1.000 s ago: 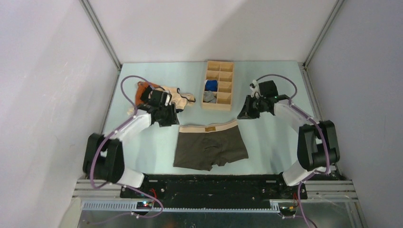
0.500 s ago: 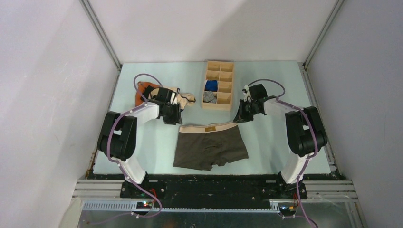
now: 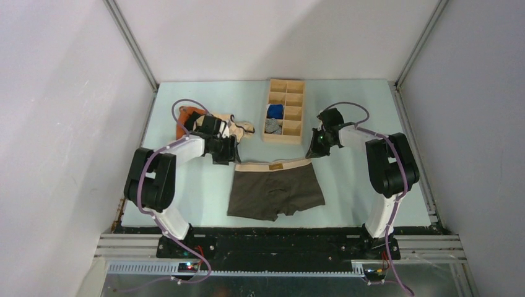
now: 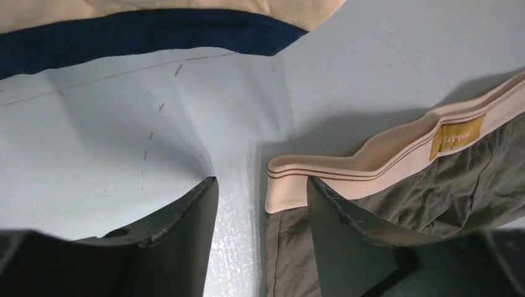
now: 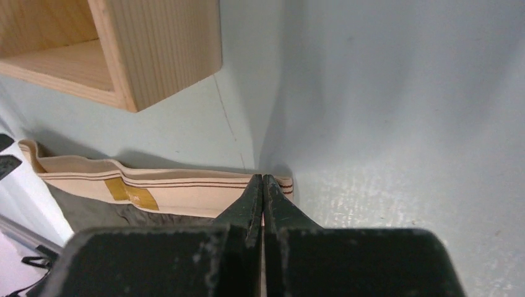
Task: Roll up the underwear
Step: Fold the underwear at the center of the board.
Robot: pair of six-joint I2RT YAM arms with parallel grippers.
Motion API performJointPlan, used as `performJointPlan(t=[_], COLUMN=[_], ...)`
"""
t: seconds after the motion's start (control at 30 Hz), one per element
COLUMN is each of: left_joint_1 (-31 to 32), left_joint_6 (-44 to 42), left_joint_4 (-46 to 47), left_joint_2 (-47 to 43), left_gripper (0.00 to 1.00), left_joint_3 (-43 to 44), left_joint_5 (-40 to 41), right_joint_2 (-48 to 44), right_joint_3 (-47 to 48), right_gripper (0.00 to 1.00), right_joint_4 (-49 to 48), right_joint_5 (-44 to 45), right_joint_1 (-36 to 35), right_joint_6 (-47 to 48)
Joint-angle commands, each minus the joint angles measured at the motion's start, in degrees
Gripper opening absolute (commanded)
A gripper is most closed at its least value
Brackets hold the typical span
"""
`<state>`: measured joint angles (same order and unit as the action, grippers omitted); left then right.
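Observation:
The dark olive-brown underwear lies flat on the table, its beige waistband on the far side. My left gripper is open and straddles the waistband's left corner. One finger is over bare table. The other finger is over the fabric. In the left wrist view the gripper has nothing pinched. My right gripper is shut on the waistband's right corner. In the right wrist view its tips meet on the band. The brown label shows to their left.
A wooden divided box stands just beyond the waistband, holding a blue roll and a grey roll. Its corner is close to my right gripper. A cream-and-orange garment with dark trim lies behind my left gripper.
Both arms came inward and down to the waistband's corners. The right gripper shut on the right corner. The left jaws narrowed, then opened wider around the left corner.

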<state>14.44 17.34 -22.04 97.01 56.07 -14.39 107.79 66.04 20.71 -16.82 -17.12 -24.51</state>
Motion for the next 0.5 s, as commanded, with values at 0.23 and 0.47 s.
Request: performJointPlan(t=[0.23, 0.47], left_joint_1=[0.35, 1.04], left_joint_6=[-2.22, -2.31], left_joint_4=[2.28, 4.32], left_joint_2=[1.87, 3.47], left_gripper=[0.38, 0.44], left_joint_3=[1.75, 2.48], left_joint_5=[-1.72, -4.98], right_joint_2=[1.82, 1.56], right_joint_3=[1.54, 1.49], right_gripper=[0.00, 0.00], right_joint_4=[-0.58, -1.79], right_joint_5=[8.19, 7.03], right_joint_1=[1.24, 1.46], right_joint_6=[2.54, 3.69])
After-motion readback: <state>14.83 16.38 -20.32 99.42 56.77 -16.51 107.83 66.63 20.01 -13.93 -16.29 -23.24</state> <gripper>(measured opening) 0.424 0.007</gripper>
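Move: The waistband's left corner is almost under my open left fingers, about 1 cm to the right and 1 cm below; the cream shirt lies some 10 cm ahead and 7 cm left of that hand. The waistband's right corner is already between my shut right fingers. From that hand the wooden box's middle is about 15 cm ahead and 7 cm left, and the waistband label about 11 cm left, 2 cm back. With my right hand I keep the waistband corner pinched and drag it about 1.5 cm over the board, forward and to the right in equal parts. My left hand waits low over the other corner, narrows its open fingers by about a third, then eases down and right by about 1 cm each, one finger over the band and the other just outside its edge. ##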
